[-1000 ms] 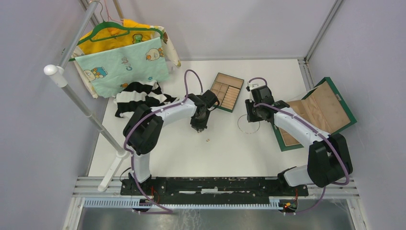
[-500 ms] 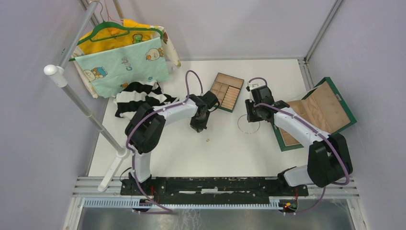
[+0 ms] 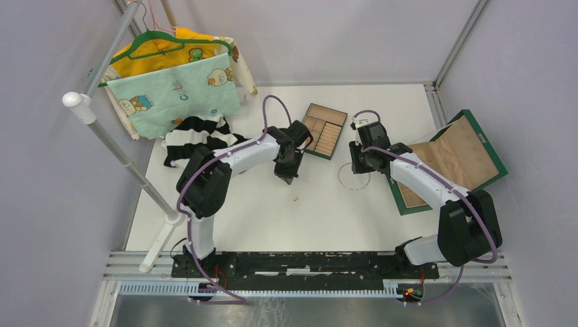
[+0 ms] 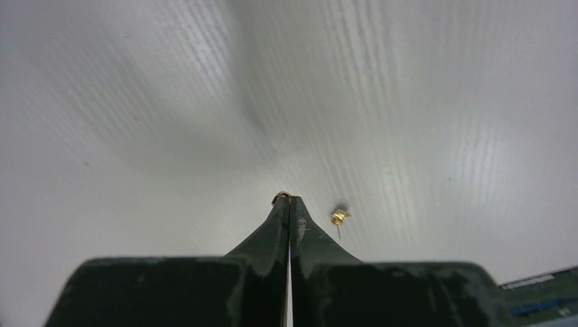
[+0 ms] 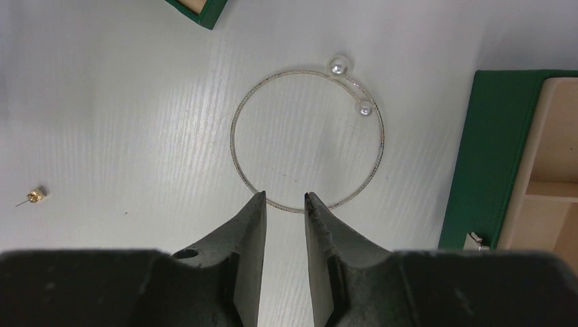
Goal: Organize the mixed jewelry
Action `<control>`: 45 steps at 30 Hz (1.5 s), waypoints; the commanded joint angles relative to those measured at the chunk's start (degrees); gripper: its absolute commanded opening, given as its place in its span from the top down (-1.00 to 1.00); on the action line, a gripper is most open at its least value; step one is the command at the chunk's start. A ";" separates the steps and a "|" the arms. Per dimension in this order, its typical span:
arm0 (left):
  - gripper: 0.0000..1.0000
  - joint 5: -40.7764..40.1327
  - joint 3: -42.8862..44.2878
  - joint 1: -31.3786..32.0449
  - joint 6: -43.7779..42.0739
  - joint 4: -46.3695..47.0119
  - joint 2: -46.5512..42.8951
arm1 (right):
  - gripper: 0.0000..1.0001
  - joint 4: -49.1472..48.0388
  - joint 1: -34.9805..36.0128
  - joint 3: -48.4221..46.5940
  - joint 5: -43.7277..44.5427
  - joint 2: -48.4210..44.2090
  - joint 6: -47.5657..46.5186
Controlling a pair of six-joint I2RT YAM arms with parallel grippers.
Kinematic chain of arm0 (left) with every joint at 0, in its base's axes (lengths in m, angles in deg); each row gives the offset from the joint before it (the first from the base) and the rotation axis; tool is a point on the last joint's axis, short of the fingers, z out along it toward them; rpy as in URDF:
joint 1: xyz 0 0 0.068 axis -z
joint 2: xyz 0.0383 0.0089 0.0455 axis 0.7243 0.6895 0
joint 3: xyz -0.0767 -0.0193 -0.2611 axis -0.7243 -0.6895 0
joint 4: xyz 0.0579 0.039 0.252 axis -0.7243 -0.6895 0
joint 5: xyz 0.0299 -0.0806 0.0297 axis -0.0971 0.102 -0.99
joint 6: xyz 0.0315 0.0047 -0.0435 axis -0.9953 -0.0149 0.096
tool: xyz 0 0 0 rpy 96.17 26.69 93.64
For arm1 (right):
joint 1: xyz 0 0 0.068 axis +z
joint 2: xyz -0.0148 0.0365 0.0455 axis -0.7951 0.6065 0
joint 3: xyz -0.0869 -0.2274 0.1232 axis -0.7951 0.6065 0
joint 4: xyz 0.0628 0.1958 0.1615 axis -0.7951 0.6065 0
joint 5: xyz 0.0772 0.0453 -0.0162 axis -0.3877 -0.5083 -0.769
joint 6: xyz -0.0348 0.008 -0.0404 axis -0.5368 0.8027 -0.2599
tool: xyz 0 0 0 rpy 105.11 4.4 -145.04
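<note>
My left gripper (image 4: pixel 290 199) is shut, with a tiny gold piece (image 4: pixel 280 198) pinched at its fingertips a little above the white table. A second gold stud (image 4: pixel 339 216) lies on the table just right of the tips; it also shows in the top view (image 3: pixel 296 199) and at the left of the right wrist view (image 5: pixel 35 195). My right gripper (image 5: pixel 285 197) is open. Its tips hover above the near arc of a thin silvery wire hoop (image 5: pixel 233 136) with two pearl beads. The hoop lies flat (image 3: pixel 340 178) below the right gripper (image 3: pixel 360 167).
A small tan compartment tray with a green rim (image 3: pixel 317 154) sits just behind the left gripper (image 3: pixel 286 174). A large open green box (image 3: pixel 470 146) lies at the right, its edge (image 5: pixel 487 157) close to the hoop. Clothes and a rack stand at the back left.
My left gripper has shifted slightly back and right, toward the compartment tray, now shut. The right arm and the hoop have not moved.
</note>
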 commanded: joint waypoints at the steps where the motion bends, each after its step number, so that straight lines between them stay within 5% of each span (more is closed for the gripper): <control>1: 0.96 18.71 2.66 -3.68 -8.35 -0.44 -4.89 | 0.35 -0.73 -0.01 0.19 0.38 -2.06 0.70; 14: 0.96 73.80 1.93 -19.57 -31.32 -0.64 -3.38 | 0.35 -1.84 -0.02 4.65 4.60 -7.02 0.61; 19: 0.96 87.66 10.45 -21.16 -55.75 -25.86 3.07 | 0.35 -2.59 -0.07 5.64 4.38 -8.29 1.21; 21: 0.96 90.79 14.47 -21.38 -67.28 -36.44 6.30 | 0.35 -2.53 -0.03 5.82 4.34 -8.61 1.28; 29: 0.96 92.57 13.27 -21.22 -68.27 -36.92 5.63 | 0.35 -2.60 -0.03 6.75 4.77 -9.50 0.69; 41: 0.96 96.00 28.88 -21.09 -58.09 -36.84 18.11 | 0.35 -3.12 -0.02 6.63 5.32 -9.47 0.24; 45: 0.96 90.46 36.20 -20.87 -53.10 -36.76 22.26 | 0.35 -2.68 -0.10 6.46 5.72 -9.50 0.39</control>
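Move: The gold earring already pinched in the left fingertips sits some 2 cm above the table. The small compartment tray lies about 15 cm ahead of the left hand and 8 cm to its right, roughly 1 cm lower. The other earring is about 4 cm back and 2 cm right, the bangle 17 cm right and 1 cm ahead, the striped cloth some 19 cm left and 9 cm ahead. The tray is about 13 cm ahead of the right hand, 12 cm left and 6 cm below. The gold earring, kept in the left hand's shut fingertips, is carried up about 15 cm while the wrist swings through some 85 degrees, from fingers down to fingers level and pointing right. The hand eases back about 3 cm, then turns forward roughly 5 cm and a little right, beginning to sink. The right hand retreats a couple of centimetres back and right, fingers still part open and empty. ##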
